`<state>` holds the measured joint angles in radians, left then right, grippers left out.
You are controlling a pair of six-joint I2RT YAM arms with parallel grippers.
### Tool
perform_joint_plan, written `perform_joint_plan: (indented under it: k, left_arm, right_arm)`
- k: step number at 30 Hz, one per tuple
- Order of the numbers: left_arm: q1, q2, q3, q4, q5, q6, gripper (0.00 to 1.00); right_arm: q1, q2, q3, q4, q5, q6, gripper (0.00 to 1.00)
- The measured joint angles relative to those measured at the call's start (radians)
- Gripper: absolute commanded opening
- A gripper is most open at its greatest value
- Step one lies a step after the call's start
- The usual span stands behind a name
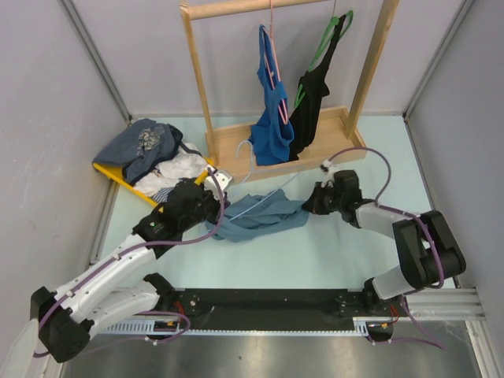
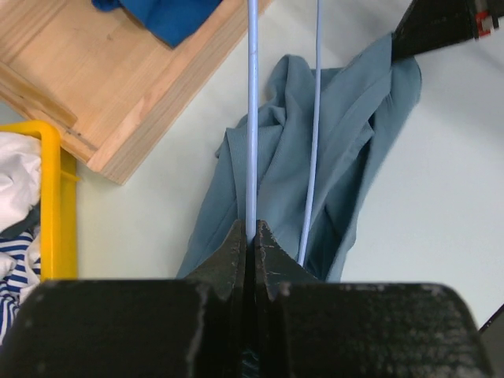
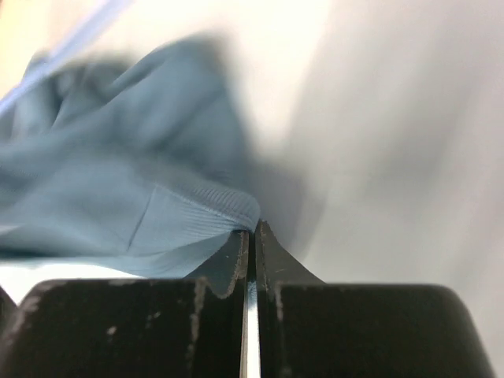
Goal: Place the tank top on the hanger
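Note:
The dusty teal tank top (image 1: 260,216) lies crumpled on the table between my two grippers. Across it lies the pale blue wire hanger (image 1: 264,198), its hook toward the wooden rack. My left gripper (image 1: 213,193) is shut on one wire of the hanger (image 2: 252,118), which runs straight out from the fingertips (image 2: 253,232) over the tank top (image 2: 346,142). At the cloth's right end, my right gripper (image 1: 309,201) is shut, with the ribbed hem of the tank top (image 3: 118,197) caught at its very tips (image 3: 252,228). A blurred hanger wire (image 3: 71,47) crosses the right wrist view's top left.
A wooden clothes rack (image 1: 236,146) stands at the back. On it hang a royal-blue top (image 1: 272,118) on a pink hanger and a black top (image 1: 311,98) on a green hanger. A yellow tray (image 1: 118,175) with piled clothes (image 1: 153,150) sits at the left. Grey walls enclose the table.

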<state>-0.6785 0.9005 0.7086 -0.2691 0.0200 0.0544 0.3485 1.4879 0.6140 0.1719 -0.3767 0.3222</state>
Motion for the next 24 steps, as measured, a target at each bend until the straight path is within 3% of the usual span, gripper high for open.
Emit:
perform_joint_plan:
  k: [4, 9, 16, 24]
  left_arm:
    - [0.0, -0.055, -0.002, 0.006, 0.016, 0.006, 0.0]
    - [0.0, -0.079, -0.002, 0.027, 0.08, 0.009, 0.0]
    - [0.0, -0.083, -0.016, 0.045, 0.173, 0.025, 0.0]
    - [-0.002, -0.083, -0.016, 0.067, 0.179, 0.027, 0.0]
  right_arm:
    - [-0.202, -0.003, 0.008, -0.02, -0.048, 0.026, 0.0]
    - [-0.342, 0.004, 0.06, -0.033, -0.117, 0.067, 0.0]
    - [-0.416, 0.083, 0.222, -0.049, -0.195, 0.095, 0.0]
    - [-0.456, 0.128, 0.365, -0.116, -0.257, 0.1, 0.0]
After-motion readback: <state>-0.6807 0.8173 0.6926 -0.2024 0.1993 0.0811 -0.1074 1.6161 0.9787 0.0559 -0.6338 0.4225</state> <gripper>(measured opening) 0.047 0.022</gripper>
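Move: The right fingers already hold the tank top's right edge; the hanger's free end lies about 6 cm ahead, 2 cm left and some 8 cm above. The rack tray's middle is roughly 18 cm ahead and 4 cm left, slightly lower. From the left hand, holding the hanger, that free end is about 12 cm ahead, 20 cm right and 5 cm lower; the tank top's middle is 4 cm ahead, 11 cm right and 15 cm below. Right hand drags the pinched tank top about 17 cm right-forward, rising 8; left lifts the hanger about 3 cm. ##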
